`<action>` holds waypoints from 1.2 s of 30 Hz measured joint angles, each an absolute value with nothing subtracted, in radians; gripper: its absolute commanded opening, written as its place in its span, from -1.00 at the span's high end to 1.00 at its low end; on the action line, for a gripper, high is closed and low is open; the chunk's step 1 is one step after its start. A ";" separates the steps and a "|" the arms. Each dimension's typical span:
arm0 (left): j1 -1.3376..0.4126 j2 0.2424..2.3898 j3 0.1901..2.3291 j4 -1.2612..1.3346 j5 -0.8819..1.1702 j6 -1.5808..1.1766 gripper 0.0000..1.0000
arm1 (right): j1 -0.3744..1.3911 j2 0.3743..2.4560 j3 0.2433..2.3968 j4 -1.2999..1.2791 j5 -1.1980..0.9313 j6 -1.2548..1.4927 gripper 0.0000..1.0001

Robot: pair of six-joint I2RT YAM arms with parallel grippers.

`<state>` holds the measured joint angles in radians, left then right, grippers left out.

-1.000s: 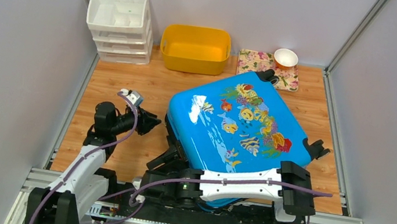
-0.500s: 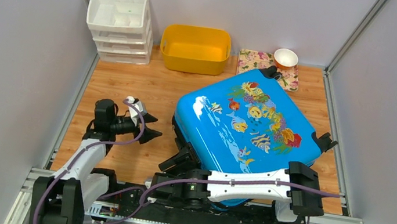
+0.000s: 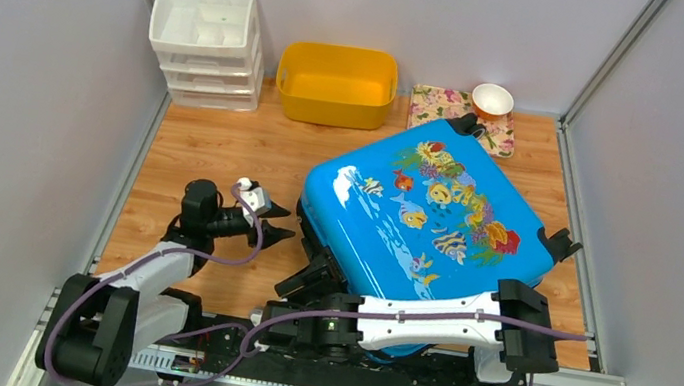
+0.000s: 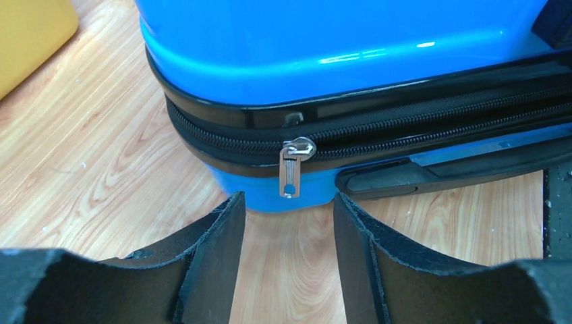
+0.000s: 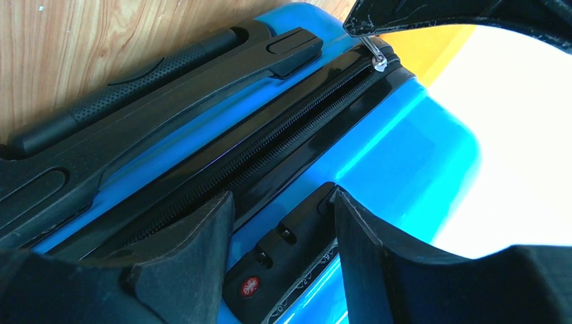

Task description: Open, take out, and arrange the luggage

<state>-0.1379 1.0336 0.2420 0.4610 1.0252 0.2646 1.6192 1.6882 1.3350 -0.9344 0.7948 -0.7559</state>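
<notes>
The luggage [image 3: 425, 220], a glossy blue hard-shell case with fish print, lies flat and partly unzipped on the wooden table. My left gripper [image 3: 281, 223] stands open at its left corner. In the left wrist view the silver zipper pull [image 4: 291, 169] hangs just beyond the left gripper [image 4: 289, 206], with nothing between the fingers. My right gripper [image 3: 319, 269] is open against the case's near-left side. Its fingers straddle the black combination lock [image 5: 283, 263] in the right wrist view, one resting over the zipper band [image 5: 270, 145].
A yellow tub [image 3: 336, 83] and a white drawer unit [image 3: 206, 43] stand at the back. A floral mat [image 3: 446, 107] with a white bowl [image 3: 492, 99] lies behind the case's far corner. The case's black side handle [image 4: 445, 172] sits near the zipper pull.
The case slid right and turned a little, then stayed still. My left gripper opened wider and moved right and nearer, up to the case's zipper corner. The right arm followed the case.
</notes>
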 measured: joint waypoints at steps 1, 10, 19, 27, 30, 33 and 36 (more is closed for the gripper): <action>-0.146 1.040 0.242 0.477 1.020 0.262 -0.16 | 1.620 1.688 1.336 -0.937 0.795 -0.755 -0.15; -0.197 1.094 0.242 0.541 1.018 0.240 0.03 | 1.629 1.688 1.349 -0.963 0.794 -0.738 -0.15; -0.207 1.100 0.242 0.583 0.991 0.140 0.75 | 1.633 1.687 1.363 -0.984 0.795 -0.710 -0.14; -0.209 1.100 0.242 0.593 0.978 0.080 1.00 | 1.634 1.687 1.364 -0.998 0.796 -0.701 -0.14; -0.210 1.083 0.239 0.591 0.969 0.075 1.00 | 1.635 1.687 1.364 -1.000 0.796 -0.699 -0.14; -0.214 1.046 0.223 0.590 0.941 0.073 1.00 | 1.636 1.684 1.364 -1.002 0.795 -0.694 -0.13; -0.217 1.001 0.204 0.579 0.893 0.077 1.00 | 1.636 1.680 1.364 -1.001 0.795 -0.688 -0.13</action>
<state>-0.2173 1.0008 0.2039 0.5785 0.8932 0.0769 1.6360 1.6802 1.3643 -1.0012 0.7952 -0.6876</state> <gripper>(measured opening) 0.018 0.572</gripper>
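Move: The zipper pull hangs by the suitcase's left corner, about 3 cm to the right of the open left gripper and level with it in reach and height. From this gripper, the suitcase handle's middle lies some 10 cm back, 6 cm right and a little lower; the combination lock is about 7 cm back, 8 cm right and 3 cm higher. From the right gripper the pull is roughly 8 cm ahead, 5 cm left and 6 cm below. Bring the left gripper about 2 cm to the right, straight at the suitcase, until the hanging zipper pull sits between the fingertips, then shut the fingers fully and pinch its free end. With it pinched, ease up and back left by a bit less than 1 cm, keeping the grip. ##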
